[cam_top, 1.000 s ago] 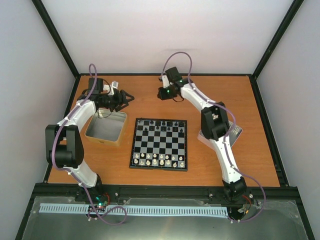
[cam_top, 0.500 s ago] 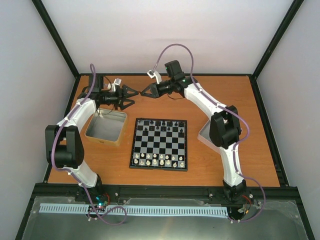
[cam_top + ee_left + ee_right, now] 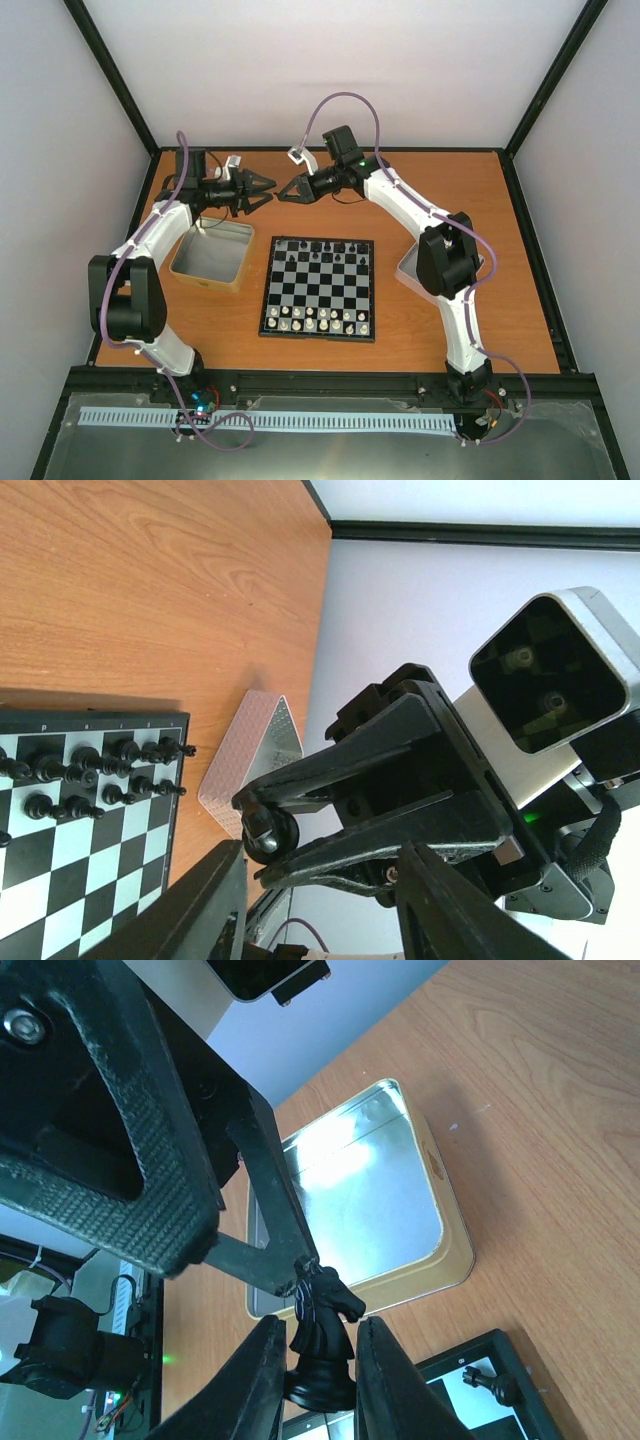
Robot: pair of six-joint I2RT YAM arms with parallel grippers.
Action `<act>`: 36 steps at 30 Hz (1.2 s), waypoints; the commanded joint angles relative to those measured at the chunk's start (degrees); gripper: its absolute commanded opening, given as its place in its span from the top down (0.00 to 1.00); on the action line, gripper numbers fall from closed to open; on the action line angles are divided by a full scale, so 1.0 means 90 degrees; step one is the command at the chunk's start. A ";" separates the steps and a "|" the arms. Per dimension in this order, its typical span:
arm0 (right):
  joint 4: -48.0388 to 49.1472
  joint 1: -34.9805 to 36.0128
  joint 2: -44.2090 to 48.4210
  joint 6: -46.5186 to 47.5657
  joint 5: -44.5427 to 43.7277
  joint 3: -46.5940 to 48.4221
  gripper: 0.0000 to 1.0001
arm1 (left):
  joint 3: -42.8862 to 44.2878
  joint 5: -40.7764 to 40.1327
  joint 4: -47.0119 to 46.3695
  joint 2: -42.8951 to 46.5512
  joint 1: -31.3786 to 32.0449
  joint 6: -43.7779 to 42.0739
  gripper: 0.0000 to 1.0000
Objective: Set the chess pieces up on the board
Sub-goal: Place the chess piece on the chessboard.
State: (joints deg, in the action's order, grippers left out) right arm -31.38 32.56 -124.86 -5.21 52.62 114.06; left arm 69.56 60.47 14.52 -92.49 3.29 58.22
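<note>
Behind the board [image 3: 320, 288], my left gripper [image 3: 267, 191] and right gripper [image 3: 285, 190] meet tip to tip above the table. The right gripper [image 3: 318, 1326] is shut on a black knight [image 3: 322, 1345], held by its base. One of the left fingers [image 3: 272, 1218] touches the knight's head. In the left wrist view the left gripper [image 3: 322, 852] stands open, with the knight [image 3: 265, 830] just inside its jaws. Black chess pieces [image 3: 320, 250] fill the board's far rows and whitish ones [image 3: 315, 322] its near rows.
An open metal tin [image 3: 212, 255] sits left of the board, below the left arm. A shallow dimpled tray [image 3: 255, 750] lies right of the board, partly under the right arm [image 3: 440, 250]. Walls enclose the table on three sides.
The right arm swung left and stretched out until its gripper met the left one. The left gripper rose slightly, widened its jaws, then narrowed them.
</note>
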 commanded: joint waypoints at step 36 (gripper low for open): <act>-0.0025 0.0020 0.0591 -0.0246 -0.0542 -0.0451 0.45 | 0.0045 -0.1393 0.0815 -0.0096 0.0258 -0.1253 0.99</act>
State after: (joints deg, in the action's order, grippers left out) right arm -31.99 33.10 -124.66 -5.96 51.07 114.50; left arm 68.93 56.42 16.01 -94.35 4.16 58.54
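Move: The black knight, held upright between the right fingertips, is about 2 cm to the right of the left hand point and 2 cm below it, level with it fore and aft. From the right hand, the left gripper is about 3 cm left and 2 cm above. From the left hand, the black back row is about 6 cm back and 11 cm right, the chessboard's middle 16 cm back and 10 cm right, both some 23 cm below; the metal tin is 8 cm back, 16 cm left, 21 cm below. The left fingers, already half open around the knight's head, close on it from either side and pinch it while that hand eases down about 1.5 cm and tips slightly; the right hand keeps its hold, rising just under 1 cm to meet them. Only then do the right fingers open to about half, letting go of the knight's base, and the left hand starts sinking further, about 2.5 cm in all. ##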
